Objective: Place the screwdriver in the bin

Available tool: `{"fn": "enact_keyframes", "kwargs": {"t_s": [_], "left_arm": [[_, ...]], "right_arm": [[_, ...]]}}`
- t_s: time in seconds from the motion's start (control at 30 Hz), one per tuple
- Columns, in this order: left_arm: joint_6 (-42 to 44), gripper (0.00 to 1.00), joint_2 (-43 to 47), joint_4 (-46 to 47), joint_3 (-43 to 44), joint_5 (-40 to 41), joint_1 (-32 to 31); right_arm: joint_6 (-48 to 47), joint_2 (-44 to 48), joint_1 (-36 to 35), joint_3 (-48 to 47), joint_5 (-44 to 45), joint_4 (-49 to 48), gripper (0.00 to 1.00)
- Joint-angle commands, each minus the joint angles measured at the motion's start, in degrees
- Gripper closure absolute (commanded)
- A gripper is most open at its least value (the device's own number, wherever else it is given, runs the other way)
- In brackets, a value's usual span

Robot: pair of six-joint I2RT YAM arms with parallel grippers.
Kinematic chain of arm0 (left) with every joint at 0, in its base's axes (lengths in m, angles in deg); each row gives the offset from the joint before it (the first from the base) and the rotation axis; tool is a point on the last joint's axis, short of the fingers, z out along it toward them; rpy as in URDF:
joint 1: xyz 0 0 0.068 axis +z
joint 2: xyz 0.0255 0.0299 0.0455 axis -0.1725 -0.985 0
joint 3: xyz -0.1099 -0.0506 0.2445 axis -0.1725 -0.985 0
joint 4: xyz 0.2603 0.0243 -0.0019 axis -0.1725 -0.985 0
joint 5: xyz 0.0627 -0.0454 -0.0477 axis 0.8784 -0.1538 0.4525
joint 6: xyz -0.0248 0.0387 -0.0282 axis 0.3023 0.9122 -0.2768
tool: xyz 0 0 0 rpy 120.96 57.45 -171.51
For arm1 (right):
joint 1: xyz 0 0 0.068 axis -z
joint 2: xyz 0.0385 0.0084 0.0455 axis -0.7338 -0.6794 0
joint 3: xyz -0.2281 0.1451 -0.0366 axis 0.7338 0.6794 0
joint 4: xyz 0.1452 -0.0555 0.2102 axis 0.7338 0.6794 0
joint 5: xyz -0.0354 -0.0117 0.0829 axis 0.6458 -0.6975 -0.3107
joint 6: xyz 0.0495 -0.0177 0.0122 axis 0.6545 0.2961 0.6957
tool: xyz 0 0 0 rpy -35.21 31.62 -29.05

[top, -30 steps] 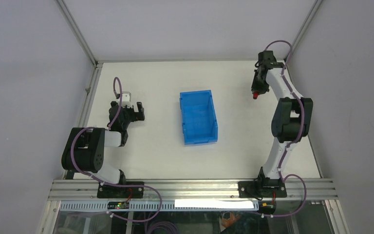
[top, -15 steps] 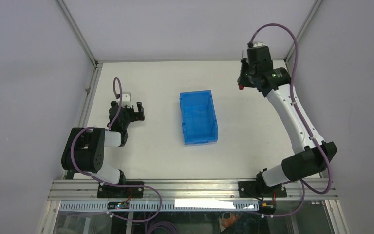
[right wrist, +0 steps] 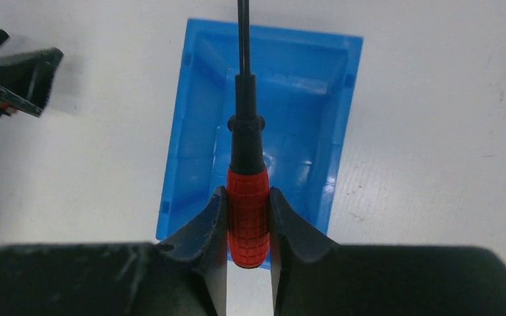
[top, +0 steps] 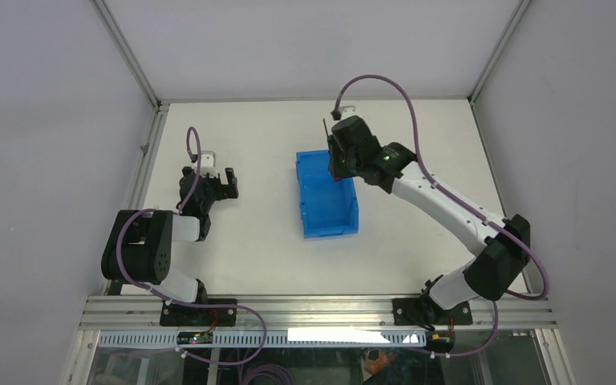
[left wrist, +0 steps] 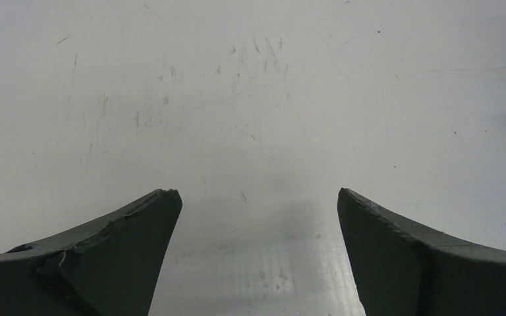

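Observation:
The blue bin (top: 326, 196) sits open-topped in the middle of the table. My right gripper (top: 337, 164) hangs above its far right rim, shut on the screwdriver. In the right wrist view the red handle (right wrist: 248, 217) is clamped between my fingers (right wrist: 207, 227), and the dark shaft points out over the bin (right wrist: 197, 118) below. My left gripper (top: 218, 183) rests at the left of the table, away from the bin. In the left wrist view it (left wrist: 257, 204) is open and empty over bare table.
The white table (top: 409, 216) is fenced by metal frame posts at the back corners and a rail at the near edge. My left gripper's tips show at the upper left of the right wrist view (right wrist: 20, 79).
My right arm has swung left from the back right corner with the screwdriver, ending above the bin. The left arm has not moved.

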Motion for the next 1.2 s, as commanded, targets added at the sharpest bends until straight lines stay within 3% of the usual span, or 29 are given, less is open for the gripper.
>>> {"fn": "enact_keyframes", "kwargs": {"t_s": [0.0,0.4,0.67,0.9,1.03,1.17], "left_arm": [[-0.97,0.01,1.62,1.5,0.06,-0.28,-0.45],[-0.95,0.01,1.64,1.54,0.06,-0.26,-0.5],[-0.96,0.01,1.67,1.5,0.06,-0.25,-0.52],[-0.94,0.01,1.64,1.5,0.06,-0.26,-0.45],[-0.96,0.01,1.69,1.52,0.06,-0.27,-0.52],[-0.93,0.01,1.61,1.5,0.06,-0.28,-0.51]], "right_arm": [[5.8,-3.35,-3.86,7.37,4.56,-7.94,0.88],[13.57,-16.81,-7.43,15.24,6.13,-13.39,0.88],[17.23,-24.15,-8.06,14.66,6.02,-12.95,0.71],[14.71,-19.97,-8.33,10.45,9.85,-8.89,0.56],[11.35,-13.85,-8.38,7.28,11.76,-7.06,0.51],[6.86,-6.5,-8.41,5.72,13.74,-7.51,0.39]]}}
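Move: The right fingers already hold the screwdriver by its red handle, shaft pointing outward, high over the blue bin. From them the bin's middle lies about 2 cm ahead, 2 cm to the left and some 21 cm down. The idle left gripper stands roughly 36 cm to the left, 5 cm farther out and 20 cm lower; from it, the bin's middle is about 34 cm to the right, 5 cm back and nearly level. Lower the right gripper about 22 cm into the bin, easing a few centimetres back and to the left while tipping the fingers some 20 degrees further down. Near the bin floor, pause and open the fingers to about half to let go of the handle, then rise roughly 6 cm, edging slightly forward and away from the screwdriver. ##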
